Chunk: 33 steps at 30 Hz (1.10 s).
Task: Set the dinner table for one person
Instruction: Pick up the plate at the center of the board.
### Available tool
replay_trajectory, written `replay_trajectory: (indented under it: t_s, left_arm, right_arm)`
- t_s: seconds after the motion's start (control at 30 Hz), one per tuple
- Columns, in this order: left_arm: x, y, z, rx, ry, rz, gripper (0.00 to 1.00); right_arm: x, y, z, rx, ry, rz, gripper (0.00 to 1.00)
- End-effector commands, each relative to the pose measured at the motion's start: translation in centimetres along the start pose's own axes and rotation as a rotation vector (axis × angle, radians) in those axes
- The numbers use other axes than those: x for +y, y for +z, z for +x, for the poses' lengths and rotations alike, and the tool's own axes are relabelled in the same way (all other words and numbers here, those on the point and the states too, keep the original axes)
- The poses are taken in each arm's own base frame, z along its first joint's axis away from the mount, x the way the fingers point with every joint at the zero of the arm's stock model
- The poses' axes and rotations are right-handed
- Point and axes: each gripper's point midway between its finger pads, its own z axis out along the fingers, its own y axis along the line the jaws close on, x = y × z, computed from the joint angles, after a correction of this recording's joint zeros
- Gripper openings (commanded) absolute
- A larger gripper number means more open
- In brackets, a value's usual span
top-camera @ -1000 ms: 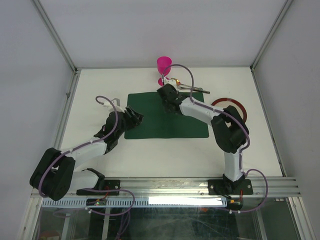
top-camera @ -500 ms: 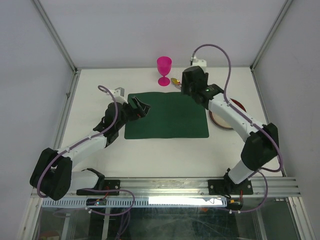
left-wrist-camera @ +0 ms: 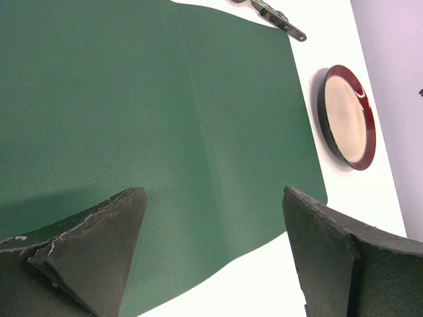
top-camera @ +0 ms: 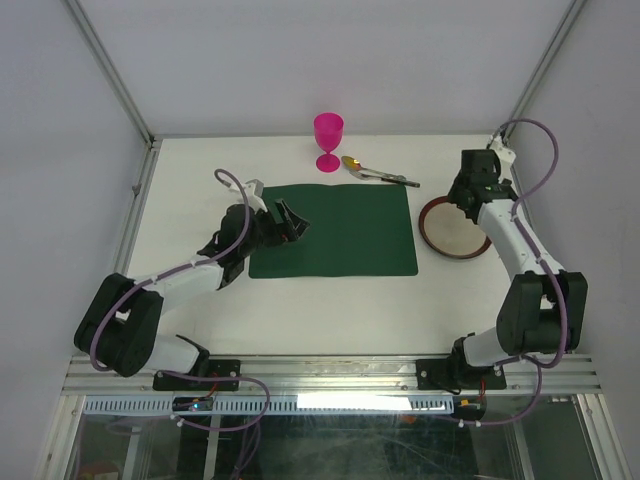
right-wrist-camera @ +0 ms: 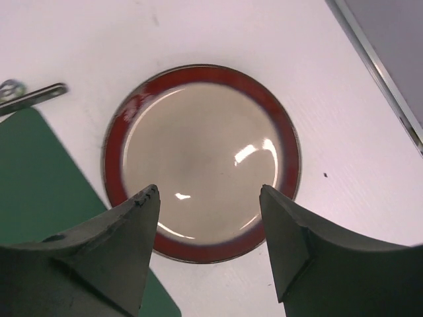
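The white dinner table (top-camera: 300, 310) carries a dark green placemat (top-camera: 345, 235) at its middle. Over the mat's left edge my left gripper (top-camera: 292, 222) hangs open and empty; the left wrist view shows mat (left-wrist-camera: 132, 99) and white table between its spread fingers (left-wrist-camera: 215, 198). A red-rimmed plate (top-camera: 450, 232) with a cream centre lies right of the mat. Above it my right gripper (top-camera: 462, 203) is open, holding nothing, and the plate (right-wrist-camera: 198, 152) lies beyond its fingertips (right-wrist-camera: 209, 191). A pink goblet (top-camera: 328, 140) stands behind the mat, with metal cutlery (top-camera: 378, 175) lying beside it.
Aluminium rails (top-camera: 330, 370) edge the table's near side, and grey walls close in the left, right and back. The plate (left-wrist-camera: 347, 115) and cutlery handle (left-wrist-camera: 277, 16) also show in the left wrist view. The mat's corner (right-wrist-camera: 39, 178) lies left of the plate.
My right arm swung from the mat's far edge near the goblet over to above the plate. Both grippers opened wider. The left gripper crept a little further over the mat.
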Motion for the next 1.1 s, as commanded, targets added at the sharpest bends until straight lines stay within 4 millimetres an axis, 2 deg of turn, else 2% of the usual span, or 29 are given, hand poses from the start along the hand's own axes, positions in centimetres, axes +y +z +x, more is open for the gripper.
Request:
replay_trajectory:
  t_s: [0.0, 0.13, 0.4, 0.77, 1.07]
  left_arm:
    - [-3.9, 0.7, -2.5, -0.058, 0.043, 0.143, 0.87]
    - [-4.0, 1.4, -2.1, -0.037, 0.048, 0.16, 0.87]
    - [-4.0, 2.6, -1.0, 0.002, 0.04, 0.191, 0.87]
    - [-5.3, 3.0, -0.4, 0.039, 0.0, 0.264, 0.86]
    - [-5.1, 3.9, 0.9, 0.075, -0.029, 0.288, 0.85]
  right_arm:
    - [-2.8, -0.3, -0.7, -0.02, 0.15, 0.013, 0.65]
    - [-5.5, 0.3, 0.5, 0.007, 0.242, 0.066, 0.65]
    - [-8.8, -0.2, 2.5, 0.017, 0.383, 0.144, 0.65]
    - [-9.6, -0.7, 7.7, 0.042, 0.584, 0.152, 0.64]
    - [-9.5, -0.4, 9.5, 0.03, 0.671, 0.134, 0.62]
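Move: The plate lies almost directly under the right gripper, about 12 cm below, its middle roughly 2 cm ahead and 1 cm to the right. From that gripper the green mat's middle is some 33 cm to the left and 1 cm ahead, and the cutlery about 19 cm left and 21 cm ahead. From the left gripper the plate is about 44 cm to the right, 6 cm ahead and 7 cm lower. Draw the open right gripper back about 12 cm from over the plate, sinking some 8 cm and swinging out to the right before easing slightly left, to come down off the plate's near rim; turn it clockwise some 30 degrees with its left side rising. Slide the open left gripper about 5 cm right over the mat, turning slightly clockwise. ##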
